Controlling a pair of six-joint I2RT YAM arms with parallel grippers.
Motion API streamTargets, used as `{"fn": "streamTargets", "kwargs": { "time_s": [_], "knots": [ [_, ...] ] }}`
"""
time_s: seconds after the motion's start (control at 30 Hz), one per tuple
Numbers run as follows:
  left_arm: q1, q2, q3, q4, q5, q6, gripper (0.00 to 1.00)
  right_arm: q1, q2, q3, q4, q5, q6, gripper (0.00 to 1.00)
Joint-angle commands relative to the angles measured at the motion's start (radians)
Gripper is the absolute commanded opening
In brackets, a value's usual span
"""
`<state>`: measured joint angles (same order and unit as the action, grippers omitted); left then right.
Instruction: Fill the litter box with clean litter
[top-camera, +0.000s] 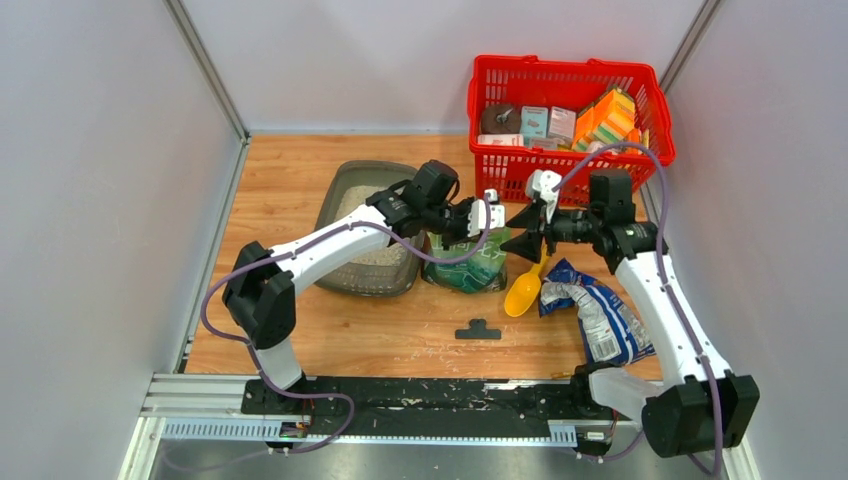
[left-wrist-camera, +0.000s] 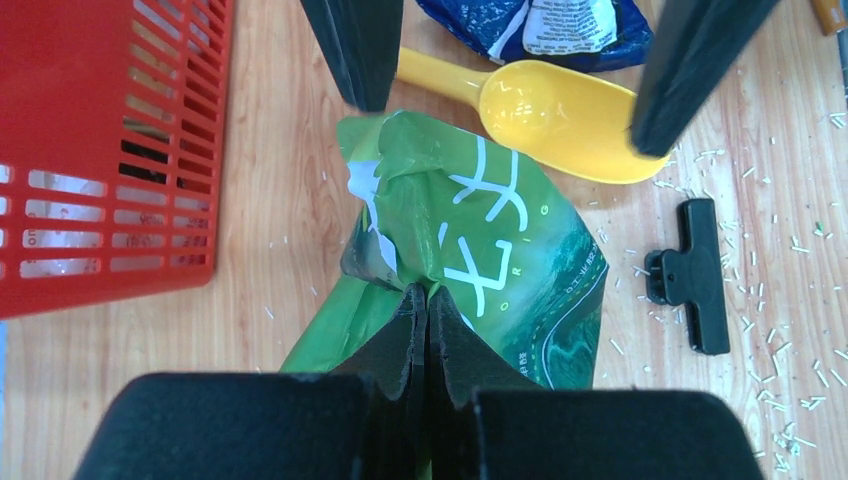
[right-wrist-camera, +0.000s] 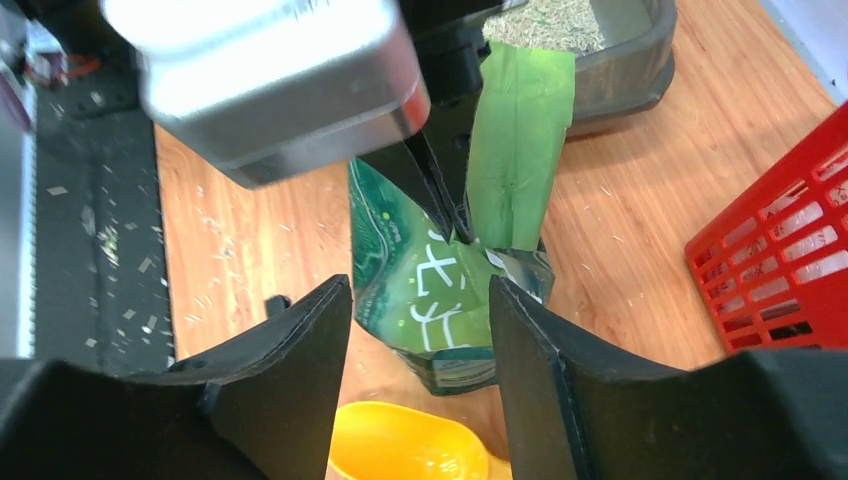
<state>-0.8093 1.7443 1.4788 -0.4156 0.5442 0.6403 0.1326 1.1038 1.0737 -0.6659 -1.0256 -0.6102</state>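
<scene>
The litter box (top-camera: 352, 190) is a dark grey tray at the left, under my left arm, with pale litter (right-wrist-camera: 548, 20) inside. A green bag (left-wrist-camera: 490, 250) stands between the box and a yellow scoop (top-camera: 523, 293). My left gripper (left-wrist-camera: 428, 293) is shut on the bag's crumpled top edge. My right gripper (right-wrist-camera: 420, 290) is open, with its fingers still short of the bag and touching nothing. From above, the two grippers (top-camera: 488, 225) (top-camera: 515, 229) face each other over the bag (top-camera: 470, 265).
A red plastic basket (top-camera: 565, 115) full of packages stands at the back right. A crumpled blue bag (top-camera: 600, 318) lies by the right arm. A black clip (top-camera: 478, 330) sits near the front, and spilled granules dot the wood (left-wrist-camera: 790, 400).
</scene>
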Motion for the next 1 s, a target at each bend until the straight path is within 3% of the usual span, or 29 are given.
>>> {"fn": "streamTargets", "kwargs": {
  "time_s": [0.0,0.23,0.63,0.87,0.97],
  "knots": [
    [0.022,-0.062,0.026,-0.026,0.025,-0.062,0.00,0.032,0.031,-0.027,0.051,0.005,-0.287,0.56],
    [0.041,-0.062,0.021,-0.023,0.080,-0.068,0.00,0.067,0.079,-0.044,0.032,-0.002,-0.542,0.52],
    [0.071,-0.055,0.018,-0.011,0.118,-0.079,0.00,0.075,0.174,-0.040,0.022,0.053,-0.643,0.29],
    [0.091,-0.058,0.000,0.017,0.128,-0.085,0.00,0.032,0.199,-0.046,-0.013,0.124,-0.637,0.22],
    [0.096,-0.058,-0.006,0.034,0.122,-0.096,0.00,0.003,0.235,-0.017,-0.059,0.139,-0.574,0.24]
  ]
}}
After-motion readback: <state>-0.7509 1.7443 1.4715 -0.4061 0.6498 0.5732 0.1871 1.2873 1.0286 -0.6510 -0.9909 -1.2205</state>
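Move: The right hand is open, with the loose end of the green litter bag's rim about 4 cm ahead of it, 1 cm to its left and some 7 cm below. The bag's body stands about 7 cm left, level with the hand and 15 cm lower. The yellow scoop lies about 6 cm right and 1 cm back, the black clip 11 cm back and 3 cm left, both some 22 cm down. From the left hand, pinching the rim, that loose end is about 6 cm right, level in reach and height. Down about 6 cm and forward some 3 to 4 cm, the right hand comes onto the loose rim of the green bag, rolling about 25 degrees around the line of its fingers. Its wide-open fingers close to a narrow gap with the green film between them, just to the right of the left fingers, which keep their shut pinch on the rim. ##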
